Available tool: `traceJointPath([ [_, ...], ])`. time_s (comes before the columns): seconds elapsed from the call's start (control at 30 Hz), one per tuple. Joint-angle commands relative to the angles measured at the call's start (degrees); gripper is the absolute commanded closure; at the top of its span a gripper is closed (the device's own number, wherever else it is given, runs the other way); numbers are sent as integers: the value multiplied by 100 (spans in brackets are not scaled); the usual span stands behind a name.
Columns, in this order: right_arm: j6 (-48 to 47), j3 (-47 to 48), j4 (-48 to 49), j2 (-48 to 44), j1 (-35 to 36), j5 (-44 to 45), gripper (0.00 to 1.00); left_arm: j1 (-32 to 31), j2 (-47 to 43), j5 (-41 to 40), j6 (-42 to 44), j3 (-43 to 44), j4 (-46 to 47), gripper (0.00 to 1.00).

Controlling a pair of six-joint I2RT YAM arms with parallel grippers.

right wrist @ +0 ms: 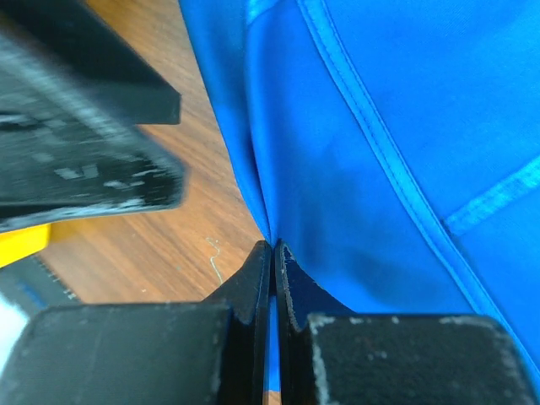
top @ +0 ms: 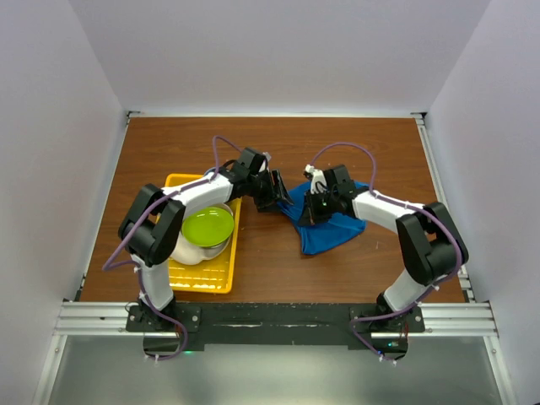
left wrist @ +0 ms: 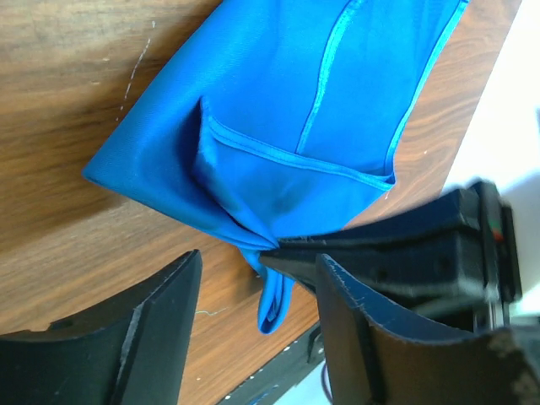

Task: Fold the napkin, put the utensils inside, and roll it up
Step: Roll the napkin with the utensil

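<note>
The napkin (top: 334,229) is a bright blue cloth lying rumpled and partly folded on the wooden table, right of centre. My right gripper (top: 308,211) is shut on its left corner; in the right wrist view the jaws (right wrist: 272,249) pinch a thin fold of the napkin (right wrist: 380,126). My left gripper (top: 284,197) stands open just left of that corner. In the left wrist view its fingers (left wrist: 164,329) straddle the hanging tip of the napkin (left wrist: 278,110) without touching it, and the right gripper (left wrist: 274,251) holds the cloth there. The utensils are out of view.
A yellow tray (top: 202,283) sits at the left under the left arm, holding a green bowl (top: 207,226) and a white bowl (top: 190,251). White walls close in the table on three sides. A left finger (right wrist: 101,181) shows blurred in the right wrist view.
</note>
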Motion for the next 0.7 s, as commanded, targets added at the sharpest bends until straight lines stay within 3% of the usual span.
traceJointPath([
  [0.0, 9, 74, 226, 287, -400, -1082, 100, 10, -261, -13, 470, 186, -125, 44],
  [0.33, 184, 136, 278, 982, -1192, -1953, 100, -131, -164, 48, 699, 177, -73, 68],
  [0.67, 246, 391, -38, 1439, -1412, -1769, 100, -342, 503, 584, 480, 502, 523, 76],
])
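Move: The right hand still pinches the raised left edge of the napkin; the middle of the cloth lies about 6 cm to its right, level ahead and some 4 cm below. From the open left hand, the napkin's middle is roughly 13 cm to the right, 2 cm back and 8 cm down. The green plate sits about 19 cm left of the left hand, 5 cm back and 5 cm lower; the yellow tray's middle is 23 cm left, 7 cm back and 7 cm below. Keeping its pinch on the napkin's edge, the right hand carries it right and down over the cloth, about 3 cm each way with a little forward, while its wrist rolls on some 20 degrees. Beside the edge the left hand's fingers close about halfway as it eases some 2 cm right and 1 cm back, turning slightly clockwise. ##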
